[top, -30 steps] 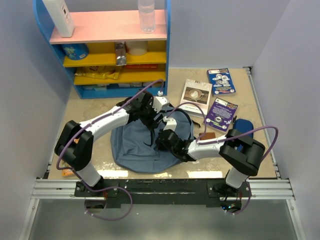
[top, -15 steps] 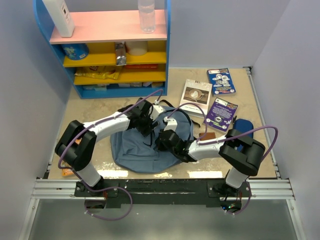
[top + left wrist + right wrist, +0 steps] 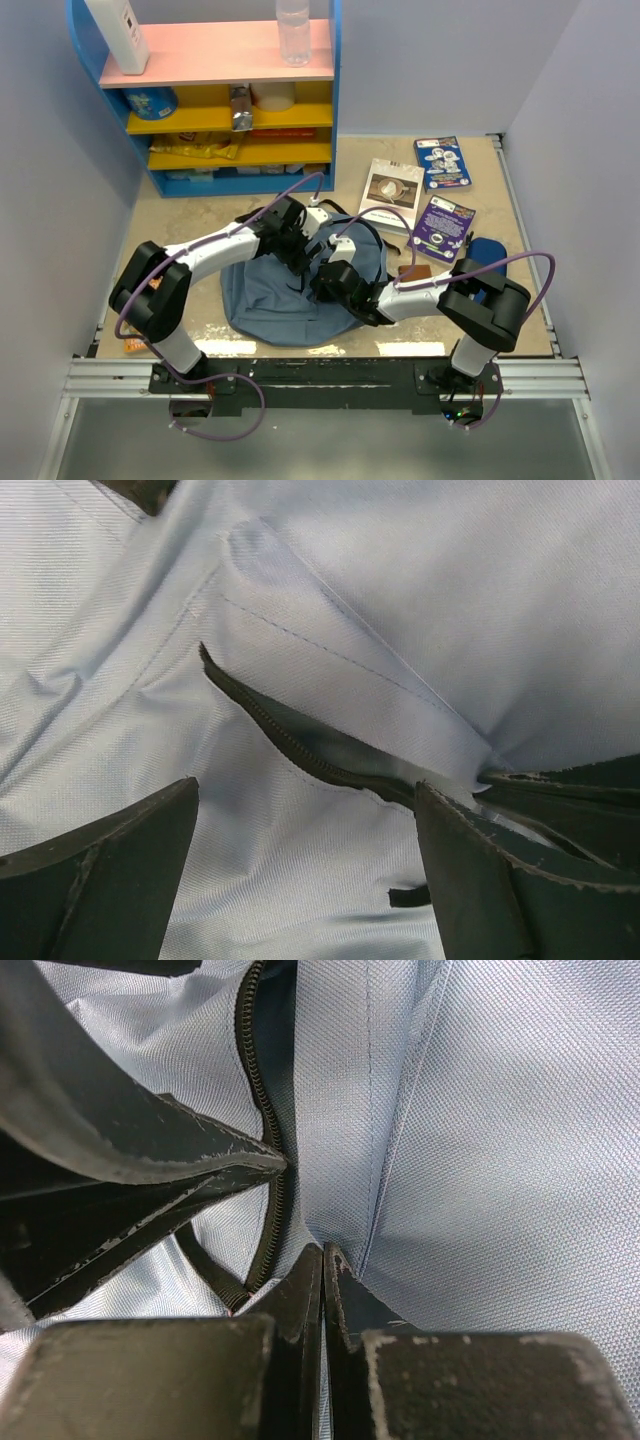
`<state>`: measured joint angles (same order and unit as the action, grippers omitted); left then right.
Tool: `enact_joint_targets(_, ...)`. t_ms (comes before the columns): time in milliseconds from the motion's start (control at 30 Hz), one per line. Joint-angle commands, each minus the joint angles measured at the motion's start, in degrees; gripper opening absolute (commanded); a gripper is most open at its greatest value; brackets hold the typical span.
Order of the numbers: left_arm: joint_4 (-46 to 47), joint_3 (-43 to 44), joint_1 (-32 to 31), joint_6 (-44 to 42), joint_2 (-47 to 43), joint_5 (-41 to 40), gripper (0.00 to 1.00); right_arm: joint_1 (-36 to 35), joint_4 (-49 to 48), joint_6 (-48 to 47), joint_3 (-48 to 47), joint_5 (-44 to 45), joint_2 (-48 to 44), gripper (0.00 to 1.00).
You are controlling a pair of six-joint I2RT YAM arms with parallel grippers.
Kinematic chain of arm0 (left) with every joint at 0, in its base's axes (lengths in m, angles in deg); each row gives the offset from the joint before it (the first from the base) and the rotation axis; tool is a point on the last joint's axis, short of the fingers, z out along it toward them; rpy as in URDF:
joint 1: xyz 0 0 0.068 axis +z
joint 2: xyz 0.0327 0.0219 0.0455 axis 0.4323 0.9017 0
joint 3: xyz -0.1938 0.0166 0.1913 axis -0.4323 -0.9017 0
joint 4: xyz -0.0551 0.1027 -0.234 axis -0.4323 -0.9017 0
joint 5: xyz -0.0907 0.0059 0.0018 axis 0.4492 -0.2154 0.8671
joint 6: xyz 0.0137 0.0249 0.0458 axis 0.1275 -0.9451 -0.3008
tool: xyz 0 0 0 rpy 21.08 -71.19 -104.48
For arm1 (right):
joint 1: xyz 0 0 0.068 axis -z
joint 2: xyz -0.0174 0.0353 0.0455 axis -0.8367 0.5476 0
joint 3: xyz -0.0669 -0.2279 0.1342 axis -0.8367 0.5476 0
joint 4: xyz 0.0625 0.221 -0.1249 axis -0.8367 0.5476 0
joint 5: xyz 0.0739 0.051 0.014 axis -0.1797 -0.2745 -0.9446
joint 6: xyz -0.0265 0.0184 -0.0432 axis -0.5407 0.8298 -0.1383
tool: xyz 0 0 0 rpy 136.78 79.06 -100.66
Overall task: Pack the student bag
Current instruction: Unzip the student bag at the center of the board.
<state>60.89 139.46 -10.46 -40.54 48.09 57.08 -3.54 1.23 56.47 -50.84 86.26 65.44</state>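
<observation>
The student bag [image 3: 268, 300], slate-blue fabric with a black zipper [image 3: 290, 742], lies flat in the middle of the table. My left gripper [image 3: 303, 250] hovers low over its upper part, open; its fingers [image 3: 110, 870] straddle bare fabric just below the partly open zipper [image 3: 262, 1110], with nothing between them [image 3: 305, 790]. My right gripper [image 3: 322, 282] is right beside it, shut [image 3: 323, 1252] on a raised fold of the bag's fabric [image 3: 400, 1160] next to the zipper. One left finger [image 3: 130, 1150] nearly touches the right gripper's tips.
Three books [image 3: 440, 225] lie at the back right, with a dark-blue pencil case [image 3: 487, 250] and a small brown item [image 3: 415, 272] near the right arm. A blue-and-yellow shelf [image 3: 215, 110] stands at the back left. An orange item [image 3: 135, 346] lies by the left base.
My left gripper has come down and toward the right gripper over the bag, and its jaws have opened wider. The right gripper has stayed shut on the fabric, hardly moving.
</observation>
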Motion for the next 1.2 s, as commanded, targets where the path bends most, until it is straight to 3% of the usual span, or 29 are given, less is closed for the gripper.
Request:
enact_joint_targets(0,4.07,-0.92,-0.22,2.97,-1.82,-2.46,0.93,-0.66,7.49,0.85,2.53,-4.4,1.93,0.0)
enact_joint_targets(267,10.41,-3.47,-0.31,1.13,2.75,-8.18,0.88,-0.66,6.96,1.82,3.5,-4.67,1.14,0.0)
enact_joint_targets(367,10.68,-3.56,-0.31,0.6,3.45,-7.84,0.73,-0.66,7.14,1.99,3.85,-4.67,1.05,0.0)
enact_joint_targets(500,10.5,-3.47,-0.31,0.51,1.97,-8.01,0.32,-0.57,7.14,2.17,3.59,-4.84,1.05,0.0)
enact_joint_targets(600,9.36,-2.77,-0.22,0.51,0.3,-9.33,0.22,-0.66,7.23,1.99,3.15,-4.93,1.13,0.0)
enact_joint_targets(800,7.08,-1.63,-0.14,1.04,-3.39,-8.45,0.15,-0.66,6.96,1.91,2.97,-5.02,0.61,0.0)
enact_joint_targets(1167,2.24,-2.24,-0.22,-0.63,-10.16,0.24,0.13,-0.13,11.7,-2.22,-2.56,-1.15,-6.42,0.0)
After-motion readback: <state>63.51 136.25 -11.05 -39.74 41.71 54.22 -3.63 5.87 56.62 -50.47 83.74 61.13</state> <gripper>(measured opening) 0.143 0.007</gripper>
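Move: The near strip of the open zipper's black tape lies about 2 cm ahead of the left hand and 2 cm below it, between its open fingers. Its small black pull tab is about 5 cm back from the left hand and 2 cm to its right. The flap edge pinched by the right hand is some 4 cm back and 5 cm right. From the right hand, the tape is roughly 6 cm ahead and 5 cm to the left. The left fingers close on the zipper's black tape after easing about 2 cm forward and 2 cm down, then keep their pinch and lift it nearly 5 cm, drawing back about 2 cm. The right hand keeps pinching the flap edge almost in place, and only at the end gives about 1 cm back and up. ##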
